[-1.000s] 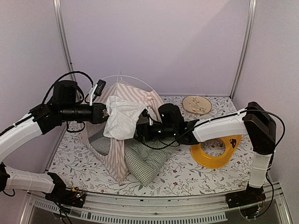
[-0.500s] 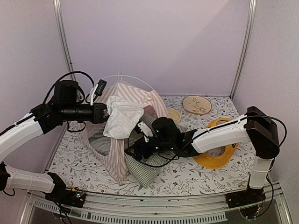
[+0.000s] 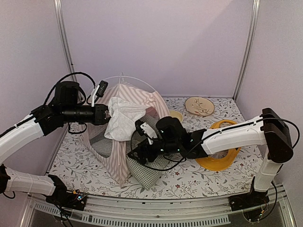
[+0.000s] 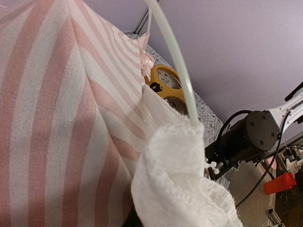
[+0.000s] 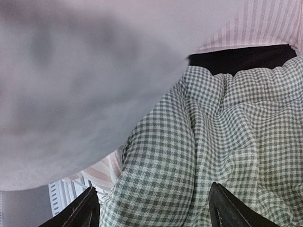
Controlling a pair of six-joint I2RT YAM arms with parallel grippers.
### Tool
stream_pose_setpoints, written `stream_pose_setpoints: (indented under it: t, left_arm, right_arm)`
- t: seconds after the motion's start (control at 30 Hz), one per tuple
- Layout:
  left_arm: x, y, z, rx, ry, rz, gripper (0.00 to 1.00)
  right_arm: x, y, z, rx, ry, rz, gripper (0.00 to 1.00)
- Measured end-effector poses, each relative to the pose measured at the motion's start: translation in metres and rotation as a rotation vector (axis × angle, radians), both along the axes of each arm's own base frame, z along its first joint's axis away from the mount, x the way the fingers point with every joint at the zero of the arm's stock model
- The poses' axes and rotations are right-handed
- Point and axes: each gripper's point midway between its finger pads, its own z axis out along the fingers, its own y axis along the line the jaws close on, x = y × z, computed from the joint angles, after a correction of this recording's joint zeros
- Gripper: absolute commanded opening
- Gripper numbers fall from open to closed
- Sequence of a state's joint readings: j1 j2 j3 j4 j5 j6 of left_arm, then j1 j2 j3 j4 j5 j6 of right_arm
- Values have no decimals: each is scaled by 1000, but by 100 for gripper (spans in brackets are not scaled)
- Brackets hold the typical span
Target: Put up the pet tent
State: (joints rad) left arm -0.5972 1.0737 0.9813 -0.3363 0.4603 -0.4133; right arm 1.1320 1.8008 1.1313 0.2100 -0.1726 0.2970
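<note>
The pet tent [image 3: 127,97] stands at the back left, pink-and-white striped, with a thin white pole [image 3: 137,80] arching over its top. My left gripper [image 3: 108,115] is shut on the tent's white sheer door flap [image 3: 122,122] and holds it bunched up beside the opening. In the left wrist view striped fabric [image 4: 61,118], the pole [image 4: 176,56] and the flap [image 4: 184,184] fill much of the frame and hide the fingers. My right gripper [image 3: 132,154] is open, low over the green-and-white checked cushion [image 3: 147,169] at the tent's mouth. Its dark fingertips [image 5: 86,210] frame the cushion [image 5: 213,142] without touching it.
A yellow ring [image 3: 218,160] lies right of the cushion, under my right forearm. A round embroidered disc [image 3: 199,105] sits at the back right and a small pale bowl [image 3: 176,116] beside the tent. Floral cloth [image 3: 189,179] covers the table; walls stand close on three sides.
My right arm has shifted toward the front, still over the checked cushion. The left arm and the flap it holds have stayed put.
</note>
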Motion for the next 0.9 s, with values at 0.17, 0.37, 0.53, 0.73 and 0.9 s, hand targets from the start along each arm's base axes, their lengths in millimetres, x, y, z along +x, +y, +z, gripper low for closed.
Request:
stream_pose_setpoints:
  t: [0.17,0.37,0.53,0.73,0.9]
  left_arm:
    - [0,0,0,-1,0,-1,0]
    - [1,-1,-1,0,4,-4,0]
    - [0,-1,-1,0,5,-8,0]
    - [-1,-5,-2,-2,8,-33,0]
    - [-3,-9,-2,-7,3,-64,0]
  right_arm:
    - [-12,7,-18,-72,5,21,80]
    - [-2,16,-53,-177,32,-11,45]
    - [11,13,-50,-117,117,-12,11]
    - [52,2,-19,87,274,-10,0]
    - [71,18,21,289,363,41,0]
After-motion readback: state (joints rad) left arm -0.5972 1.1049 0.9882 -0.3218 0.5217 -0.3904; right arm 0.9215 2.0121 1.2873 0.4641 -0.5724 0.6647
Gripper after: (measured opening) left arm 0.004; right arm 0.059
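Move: The right hand, open and pointing left, is poised over the left edge of the checked cushion: the fabric it goes for is about 6 cm below, level with the hand fore and aft and roughly 2 cm to its left. The raised white door flap is some 9 cm ahead, 3 cm left and 6 cm higher; the tent's near striped corner is about 5 cm back, 6 cm left and 12 cm down. From the left hand, that cushion edge lies around 6 cm back, 9 cm right and 18 cm below. The right hand sinks about 5 cm onto the cushion's near-left fabric with its fingertips dipping, then closes from wide open to nearly shut, pinching up a fold. As the grip closes it turns forward, then also up, carrying the fold some 7 cm forward and 7 cm up towards the tent's interior while the fingertips tip up and the hand rolls around 20 degrees, and the left hand all but stays in place, still holding the white flap aside. ##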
